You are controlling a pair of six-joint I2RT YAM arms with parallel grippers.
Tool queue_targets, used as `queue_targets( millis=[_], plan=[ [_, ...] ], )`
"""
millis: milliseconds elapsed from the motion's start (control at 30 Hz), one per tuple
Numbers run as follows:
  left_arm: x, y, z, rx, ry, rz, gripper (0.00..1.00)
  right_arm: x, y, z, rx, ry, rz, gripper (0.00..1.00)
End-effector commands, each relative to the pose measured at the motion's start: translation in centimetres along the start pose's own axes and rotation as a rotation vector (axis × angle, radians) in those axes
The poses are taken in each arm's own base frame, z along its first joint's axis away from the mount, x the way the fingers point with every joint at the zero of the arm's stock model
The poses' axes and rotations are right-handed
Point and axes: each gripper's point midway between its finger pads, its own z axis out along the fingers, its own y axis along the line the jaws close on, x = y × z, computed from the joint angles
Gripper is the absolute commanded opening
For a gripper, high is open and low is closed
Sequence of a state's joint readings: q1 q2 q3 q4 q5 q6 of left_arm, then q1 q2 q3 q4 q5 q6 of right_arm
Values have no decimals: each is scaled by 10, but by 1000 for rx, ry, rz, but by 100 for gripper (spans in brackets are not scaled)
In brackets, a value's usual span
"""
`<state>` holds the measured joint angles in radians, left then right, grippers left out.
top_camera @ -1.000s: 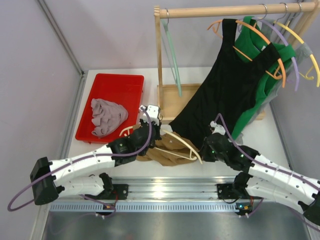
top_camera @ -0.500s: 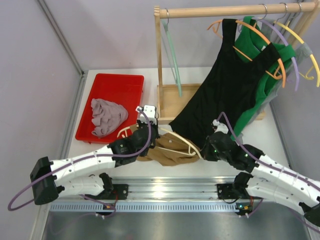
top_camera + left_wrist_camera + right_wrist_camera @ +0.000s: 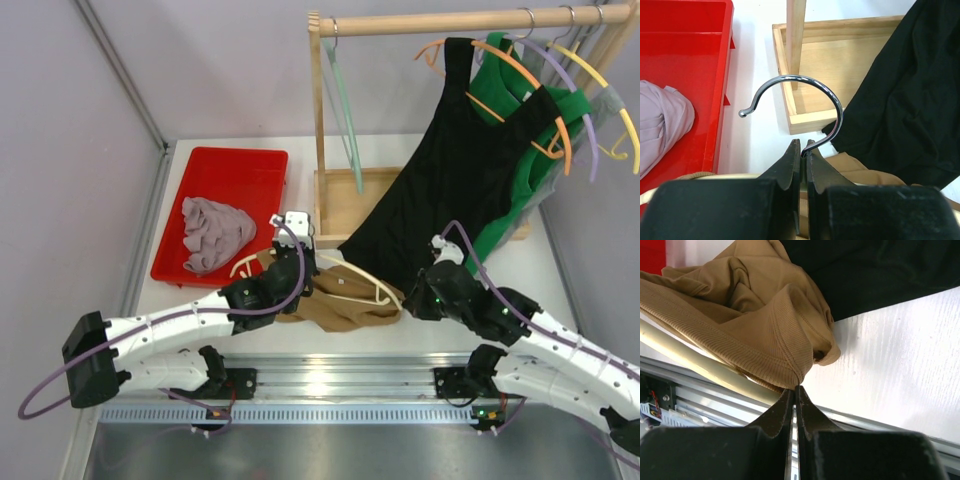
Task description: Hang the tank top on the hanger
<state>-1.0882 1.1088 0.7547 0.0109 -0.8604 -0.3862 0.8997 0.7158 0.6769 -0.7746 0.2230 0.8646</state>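
The tan-brown tank top lies bunched on the table at the near edge, partly over the cream hanger. My left gripper is shut on the stem of the hanger's metal hook, and the hook stands free above the fingertips. My right gripper is shut on the ribbed hem of the tank top at its right end, pinching a fold at the tips. One cream arm of the hanger runs under the fabric.
A wooden rack base and post stand behind. A large black garment hangs from an orange hanger down to the table, with green clothes behind it. A red tray at the left holds a mauve cloth.
My right gripper has risen a little with the hem. The left gripper and hanger shifted slightly left.
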Motion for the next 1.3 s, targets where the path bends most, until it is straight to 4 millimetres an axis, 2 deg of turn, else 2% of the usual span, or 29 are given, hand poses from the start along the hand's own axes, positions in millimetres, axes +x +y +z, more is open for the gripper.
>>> queue_targets(
  millis=[0, 333, 533, 667, 833, 1100, 1267],
  plan=[
    [-10, 16, 1, -82, -52, -32, 0, 3, -14, -7, 40, 5, -10, 0],
    [-5, 17, 3, -90, -44, -28, 0, 12, -20, -8, 41, 29, 0, 0],
    [-2, 13, 1, -55, -36, -27, 0, -2, -13, -14, 38, -8, -10, 0],
    [-1, 11, 2, -49, -27, -9, 0, -24, 7, -21, 11, -40, -32, 0],
    [-3, 6, 2, -33, -30, -10, 0, -43, 27, -24, -3, -47, -71, 0],
    [-16, 1, 4, -33, -56, -30, 0, -56, 55, -24, -48, -16, -113, 0],
    [-24, -6, 4, -19, -71, -46, 0, -73, 75, -29, -79, -34, -120, 0]
  ],
)
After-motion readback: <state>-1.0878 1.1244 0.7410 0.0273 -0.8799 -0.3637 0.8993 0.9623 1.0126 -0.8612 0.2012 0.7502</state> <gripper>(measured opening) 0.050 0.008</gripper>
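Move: Beside the right fingers, which already pinch the tank top's edge, the hanger's right end lies about 2 cm to the left, 1 cm ahead and 2 cm higher. The bunched body of the tank top is roughly 13 cm left, 2 cm ahead and 8 cm below, and the black garment's hem about 6 cm ahead, 1 cm left and 10 cm below. From the left hand, gripping the hanger's neck, that right end is some 18 cm right, 11 cm back and 7 cm below. Drawing the pinched edge of the tank top back and to the right by about 1.5 cm beside the hanger's tip, the right hand then reverses and lifts it some 7 cm, bringing it forward and left as well, up over the end of the hanger. The right fingers stay shut on the cloth; the left hand keeps the hanger practically still by its neck. ##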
